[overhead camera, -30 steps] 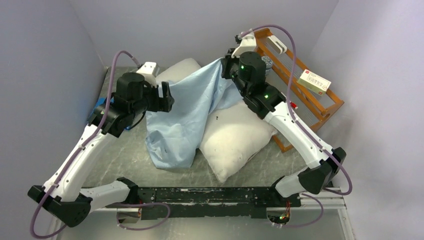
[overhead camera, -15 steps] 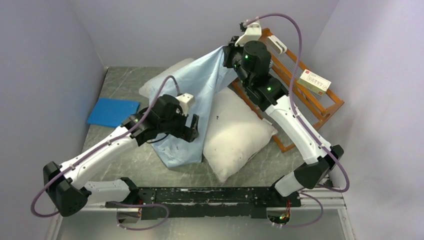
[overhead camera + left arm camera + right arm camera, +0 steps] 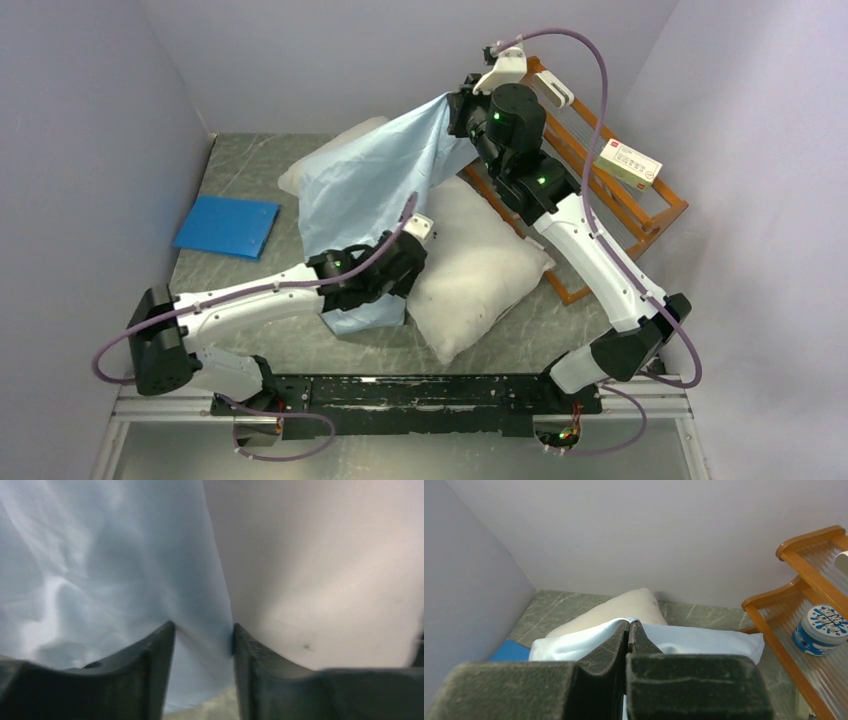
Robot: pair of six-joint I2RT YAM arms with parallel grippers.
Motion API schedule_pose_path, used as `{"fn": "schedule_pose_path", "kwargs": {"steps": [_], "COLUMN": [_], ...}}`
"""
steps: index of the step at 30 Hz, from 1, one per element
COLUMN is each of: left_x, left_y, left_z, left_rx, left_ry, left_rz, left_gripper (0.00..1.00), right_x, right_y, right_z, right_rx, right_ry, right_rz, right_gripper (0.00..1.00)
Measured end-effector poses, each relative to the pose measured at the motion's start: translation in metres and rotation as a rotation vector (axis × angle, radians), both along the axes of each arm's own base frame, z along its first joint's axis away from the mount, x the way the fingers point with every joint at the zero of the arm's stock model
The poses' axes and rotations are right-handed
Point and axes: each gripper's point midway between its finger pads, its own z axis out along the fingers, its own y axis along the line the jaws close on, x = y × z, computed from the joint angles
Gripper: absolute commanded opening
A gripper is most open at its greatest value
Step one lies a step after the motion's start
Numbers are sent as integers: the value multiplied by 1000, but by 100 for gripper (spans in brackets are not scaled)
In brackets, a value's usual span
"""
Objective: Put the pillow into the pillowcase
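Note:
The pale blue pillowcase (image 3: 365, 190) hangs from its top corner, which my right gripper (image 3: 452, 108) holds pinched high at the back. The white pillow (image 3: 480, 270) lies on the table beneath and to the right of it, and more of it shows behind the cloth at the back left. My left gripper (image 3: 408, 272) is low at the pillowcase's lower edge, right beside the pillow. In the left wrist view its jaws (image 3: 202, 627) stand apart with pillowcase (image 3: 100, 570) cloth between them and the pillow (image 3: 325, 570) against the right finger. The right wrist view shows my right gripper (image 3: 629, 624) shut on the pillowcase (image 3: 704, 640).
A flat bright-blue mat (image 3: 226, 226) lies at the left by the wall. A wooden rack (image 3: 620, 195) stands at the right with a white box (image 3: 630, 163) on it and a round tub (image 3: 824, 630). Walls close in on three sides.
My left arm has swung from the pillowcase's back left edge down to its lower front edge beside the pillow, uncovering the blue mat. My right gripper has risen slightly with the corner.

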Motion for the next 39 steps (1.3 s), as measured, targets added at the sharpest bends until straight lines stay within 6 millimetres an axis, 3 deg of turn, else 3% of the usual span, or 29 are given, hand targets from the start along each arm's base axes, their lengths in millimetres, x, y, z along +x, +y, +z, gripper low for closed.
{"fn": "schedule_pose_path", "kwargs": {"steps": [1, 2, 6, 9, 16, 18, 20, 24, 27, 31, 35, 37, 39], "left_x": [3, 4, 4, 5, -5, -10, -13, -16, -23, -32, -21, -11, 3], "left_y": [3, 5, 15, 28, 97, 117, 128, 135, 128, 127, 141, 138, 128], "left_z": [-4, -5, 18, 63, 221, 253, 271, 279, 277, 276, 272, 258, 234], "left_rx": [34, 60, 119, 80, -252, -315, -348, -333, -349, -405, -375, -304, -205], "left_ry": [-22, -42, -135, -212, -396, -433, -458, -484, -485, -499, -543, -550, -542], "left_rz": [21, 39, 90, 138, 266, 283, 288, 256, 166, 99, 204, 253, 284], "left_gripper": [14, 6, 5, 5, 5, 5, 5, 5, 5, 5, 5, 5, 5], "right_x": [-1, -1, -6, -12, -49, -64, -82, -116, -134, -141, -113, -84, -48], "right_y": [0, -1, -6, -13, -41, -52, -63, -78, -84, -84, -63, -41, -13], "right_z": [0, 1, 3, 13, 62, 80, 96, 122, 130, 136, 146, 135, 110], "right_rx": [1, 3, 7, 21, 99, 135, 177, 254, 303, 328, 297, 253, 189], "right_ry": [-1, -3, -9, -28, -125, -165, -208, -292, -357, -406, -411, -379, -321], "right_rz": [0, 0, -6, -12, -11, -8, 3, 49, 88, 111, 111, 114, 121], "right_gripper": [0, 0, 0, 0, 0, 0, 0, 0, 0, 0, 0, 0, 0]}}
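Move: The free left hand is at the pillowcase's near right-hand edge: the rim lies between its parted fingers, barely 1 cm ahead and 1 cm below. From there the pillow's middle is about 10 cm ahead, 2 cm right and 9 cm down. The right hand holds the far, raised corner; from it that rim is roughly 18 cm back, 7 cm left and 28 cm down, and the pillow's middle 8 cm back, 5 cm left, 38 cm down. Almost in place, the left fingers first shut on the pillowcase rim. The left hand then hauls the rim up nearly 28 cm and about 13 cm left, tipping its fingers some 30 degrees upward, and starts to sink at the end. The right hand, still pinching its corner, swings back, up and right, each by roughly 8 to 14 cm, then turns forward and left again. ##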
